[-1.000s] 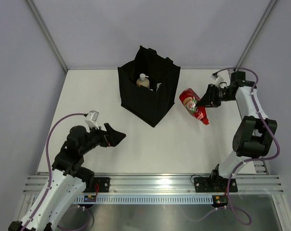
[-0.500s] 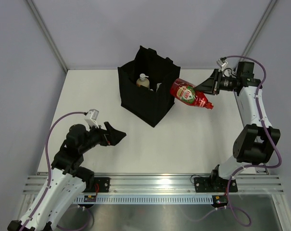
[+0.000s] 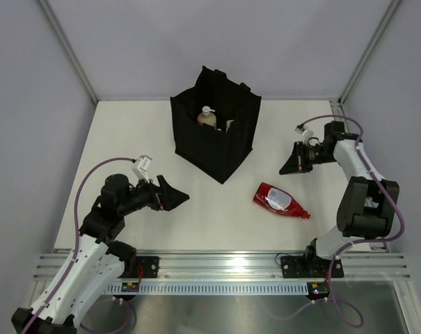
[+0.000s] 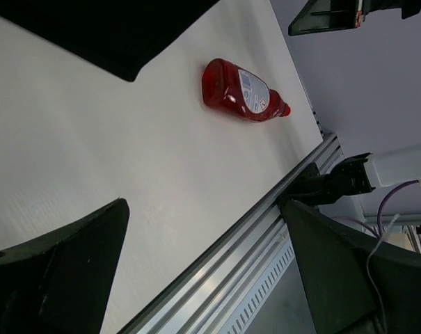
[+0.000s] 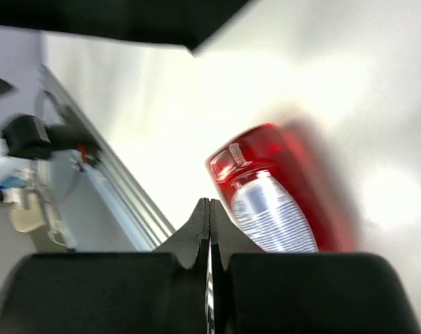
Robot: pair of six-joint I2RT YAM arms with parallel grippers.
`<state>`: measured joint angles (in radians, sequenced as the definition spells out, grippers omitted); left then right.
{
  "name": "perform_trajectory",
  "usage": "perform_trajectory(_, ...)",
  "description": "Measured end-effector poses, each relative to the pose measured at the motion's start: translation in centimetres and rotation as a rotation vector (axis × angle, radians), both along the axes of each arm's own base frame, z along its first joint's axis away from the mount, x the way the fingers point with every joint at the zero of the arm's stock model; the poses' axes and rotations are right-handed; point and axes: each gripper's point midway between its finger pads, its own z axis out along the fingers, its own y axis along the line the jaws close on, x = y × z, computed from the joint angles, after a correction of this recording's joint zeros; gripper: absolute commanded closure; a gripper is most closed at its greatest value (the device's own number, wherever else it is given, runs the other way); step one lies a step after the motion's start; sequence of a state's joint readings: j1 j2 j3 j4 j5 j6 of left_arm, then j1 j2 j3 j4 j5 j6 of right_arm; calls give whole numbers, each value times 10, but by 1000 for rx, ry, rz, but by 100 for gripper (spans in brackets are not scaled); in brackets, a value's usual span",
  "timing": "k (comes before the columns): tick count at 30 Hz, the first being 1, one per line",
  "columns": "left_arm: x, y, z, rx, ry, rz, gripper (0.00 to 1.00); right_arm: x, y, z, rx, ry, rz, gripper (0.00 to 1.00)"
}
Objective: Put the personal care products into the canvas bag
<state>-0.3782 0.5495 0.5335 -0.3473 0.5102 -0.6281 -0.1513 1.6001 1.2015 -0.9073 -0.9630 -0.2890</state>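
Note:
The red squeeze bottle point(image 3: 280, 200) lies on its side on the white table, cap to the right, in front and to the right of the canvas bag point(image 3: 232, 142). It also shows in the left wrist view as the red bottle point(image 4: 241, 90) and, blurred, in the right wrist view point(image 5: 283, 198). The black bag stands upright and open, with a white-capped amber bottle point(image 3: 207, 117) inside. My right gripper point(image 3: 282, 170) is shut and empty, above and behind the red bottle. My left gripper point(image 3: 177, 195) is open and empty, left of the bottle.
An aluminium rail point(image 3: 224, 264) runs along the table's near edge, also seen in the left wrist view point(image 4: 217, 278). White enclosure walls close the back and sides. The bag's lower corner point(image 4: 120, 42) is at the top of the left wrist view.
The red bottle was held aloft beside the bag by my right gripper; now it lies on the table nearer the front. The right gripper has dropped lower, empty. My left gripper edged right.

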Motion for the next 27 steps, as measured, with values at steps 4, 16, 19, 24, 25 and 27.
perform_trajectory(4, -4, -4, -5, 2, 29, -32, 1, -19, -12, -29, -170, -16, 69, 82)
perform_trajectory(16, -10, -8, -14, 6, 55, -62, 1, -113, 13, -24, -546, -675, 556, 1)
perform_trajectory(19, -11, -8, -13, 2, 48, -63, 1, -116, 9, -42, -623, -632, 593, 1)
perform_trajectory(24, -12, -9, -17, 1, 61, -62, 1, -130, 4, -74, -738, -544, 630, 1)
perform_trajectory(25, -12, -9, -18, 1, 64, -62, 1, -132, 4, -77, -759, -535, 635, 1)
perform_trajectory(27, -11, -9, -18, 0, 66, -61, 1, -133, 6, -81, -791, -523, 638, 0)
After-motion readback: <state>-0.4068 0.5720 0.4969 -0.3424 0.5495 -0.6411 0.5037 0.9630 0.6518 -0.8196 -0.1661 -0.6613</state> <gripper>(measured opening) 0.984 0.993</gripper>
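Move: The red bottle lies flat on the table about 9 cm back from the shut right fingers, roughly in line with them sideways and some 12 cm below. The black canvas bag stands about 22 cm to the right hand's left and 10 cm farther out, its middle near hand height. From the left hand the bottle is about 35 cm to the right, 5 cm ahead and 16 cm down. The right hand draws back about 13 cm and sinks 8 over the red bottle, opening wide, turning fingers down. ##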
